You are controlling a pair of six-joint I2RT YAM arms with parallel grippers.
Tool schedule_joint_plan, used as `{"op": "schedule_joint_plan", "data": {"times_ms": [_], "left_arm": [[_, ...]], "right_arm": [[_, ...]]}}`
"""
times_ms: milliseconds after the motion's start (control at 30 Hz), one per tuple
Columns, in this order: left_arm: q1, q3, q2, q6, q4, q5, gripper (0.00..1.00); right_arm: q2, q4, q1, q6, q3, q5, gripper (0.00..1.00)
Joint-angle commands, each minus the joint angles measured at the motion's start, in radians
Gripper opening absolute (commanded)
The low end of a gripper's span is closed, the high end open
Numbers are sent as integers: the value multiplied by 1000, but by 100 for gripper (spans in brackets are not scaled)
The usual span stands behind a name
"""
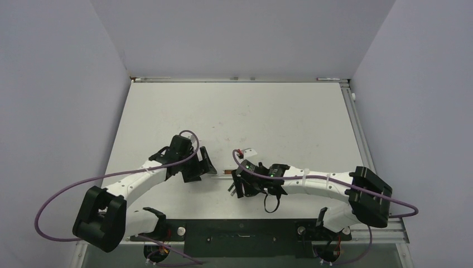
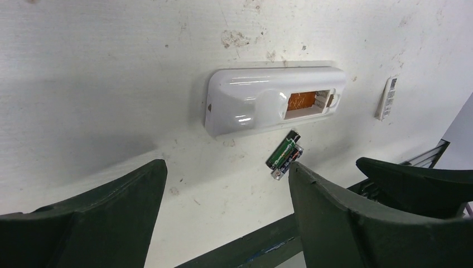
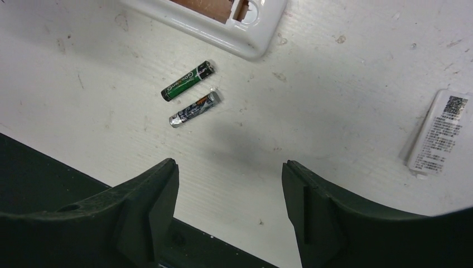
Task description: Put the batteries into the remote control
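Note:
The remote control (image 2: pixel 254 100) lies on the table with its back face up and its battery slot (image 2: pixel 304 102) open and empty. One corner of it shows in the right wrist view (image 3: pixel 245 33). Two batteries lie side by side just in front of it, one green (image 3: pixel 188 81) and one silver-blue (image 3: pixel 194 109). They also show in the left wrist view (image 2: pixel 284 153). My left gripper (image 2: pixel 226 168) is open and empty, above the table short of the remote. My right gripper (image 3: pixel 230 167) is open and empty, near the batteries.
The small white cover piece (image 3: pixel 440 134) with a label lies apart to the right of the remote, and shows in both wrist views. A black strip (image 3: pixel 50 178) runs along the table's near edge below both grippers.

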Motion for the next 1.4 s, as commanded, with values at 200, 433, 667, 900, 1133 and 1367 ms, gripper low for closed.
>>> {"op": "schedule_joint_plan", "data": {"times_ms": [200, 433, 667, 900, 1133, 1367], "left_arm": [[7, 45, -86, 56, -77, -12, 77], [13, 73, -109, 78, -110, 11, 77], [21, 85, -140, 97, -118, 49, 78], [37, 101, -159, 130, -143, 86, 78], [45, 127, -168, 153, -164, 130, 78], [45, 146, -185, 180, -200, 148, 78]], "right_arm": [[65, 36, 26, 139, 64, 114, 60], [101, 36, 39, 241, 71, 184, 49], [113, 35, 48, 309, 82, 229, 44], [167, 37, 65, 339, 122, 232, 43], [219, 28, 87, 399, 154, 256, 40], [252, 24, 105, 455, 170, 274, 35]]}}
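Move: The silver battery lies about 6 cm to the left of the right hand, 2 cm ahead and roughly 5 cm below. The green battery sits beside it, 7 cm left of and 4 cm ahead of that hand, and the remote control's middle is some 10 cm left and 8 cm ahead. The battery cover is about 11 cm right and 8 cm ahead. From the left hand, the silver battery is about 10 cm right, 5 cm back and 5 cm below. Towards the silver battery the right hand slides about 4 cm left with a little forward, sinking some 2 cm, turning about 20 degrees counter-clockwise to line up with it and narrowing its fingers around its width without closing on it. The left hand, already off the remote control, rises about 5.5 cm with fingers still open. ##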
